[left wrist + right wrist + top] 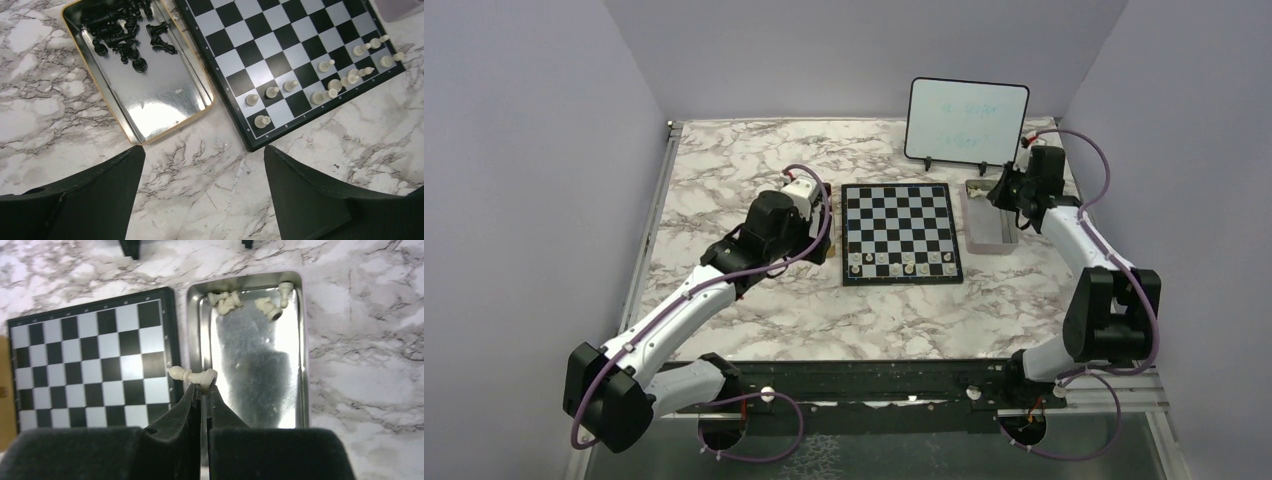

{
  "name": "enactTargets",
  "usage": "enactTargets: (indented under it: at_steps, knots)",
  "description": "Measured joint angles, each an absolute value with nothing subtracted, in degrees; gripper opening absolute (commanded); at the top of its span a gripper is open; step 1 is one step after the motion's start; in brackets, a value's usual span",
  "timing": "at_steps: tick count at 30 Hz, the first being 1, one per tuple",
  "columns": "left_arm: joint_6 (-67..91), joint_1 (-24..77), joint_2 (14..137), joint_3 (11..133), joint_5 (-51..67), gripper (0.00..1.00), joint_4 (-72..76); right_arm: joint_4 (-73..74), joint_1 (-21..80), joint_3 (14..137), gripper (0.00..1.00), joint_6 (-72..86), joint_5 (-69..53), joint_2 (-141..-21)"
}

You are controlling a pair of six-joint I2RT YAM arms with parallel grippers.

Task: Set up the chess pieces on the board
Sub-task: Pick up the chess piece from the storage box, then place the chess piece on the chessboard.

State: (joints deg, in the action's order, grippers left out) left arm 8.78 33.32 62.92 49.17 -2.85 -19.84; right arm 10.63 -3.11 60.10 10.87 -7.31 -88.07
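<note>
The board (899, 215) lies mid-table, with several white chess pieces (894, 262) standing on its two near rows. My right gripper (205, 385) is shut on a cream-white chess piece (192, 375), held sideways above the gap between the board (90, 365) and the metal tray (192, 315). In the top view the right gripper (1002, 192) hangs over that tray (991, 235). My left gripper (204, 148) stands open over bare marble by the board's near left corner (255, 142), with nothing between its fingers. The white pieces (260, 121) show near that corner.
Several white pieces (270, 307) lie at the far end of the right tray. A gold-rimmed tray (165, 100) left of the board holds several black pieces (125, 30). An upright whiteboard (967, 122) stands behind the board. The left arm (764, 230) covers the left tray from above.
</note>
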Motion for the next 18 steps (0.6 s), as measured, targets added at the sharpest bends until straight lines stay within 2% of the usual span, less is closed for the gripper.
enactTargets:
  at_steps: [9,18]
  knots:
    - [16.4,33.1,64.6,55.2,7.9,0.71,-16.6,9.6,1.1,54.1,0.08,15.6,-15.9,-78.0]
    - [28.2,33.1,70.3,55.9,19.0,0.57,-6.3,5.7,13.1,50.9,0.08,24.1,-22.4,-74.4]
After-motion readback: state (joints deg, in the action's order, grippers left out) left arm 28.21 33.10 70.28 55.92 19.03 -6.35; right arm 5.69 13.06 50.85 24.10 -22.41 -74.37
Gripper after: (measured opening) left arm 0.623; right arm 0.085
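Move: The right hand already holds a white chess piece about 11 cm above the table; the open left gripper lies roughly 38 cm to its left, 12 cm back and 4 cm higher. The board's middle is some 20 cm left, 5 cm back, and the storage box's middle 4 cm right, level fore and aft. From the left hand the held piece is about 38 cm right, 12 cm ahead, 4 cm lower; the board's middle is 19 cm right, 8 cm ahead. Right hand carries the piece 16 cm left over the board, back and up; half-closing left gripper approaches 9 cm rightward, rising. ##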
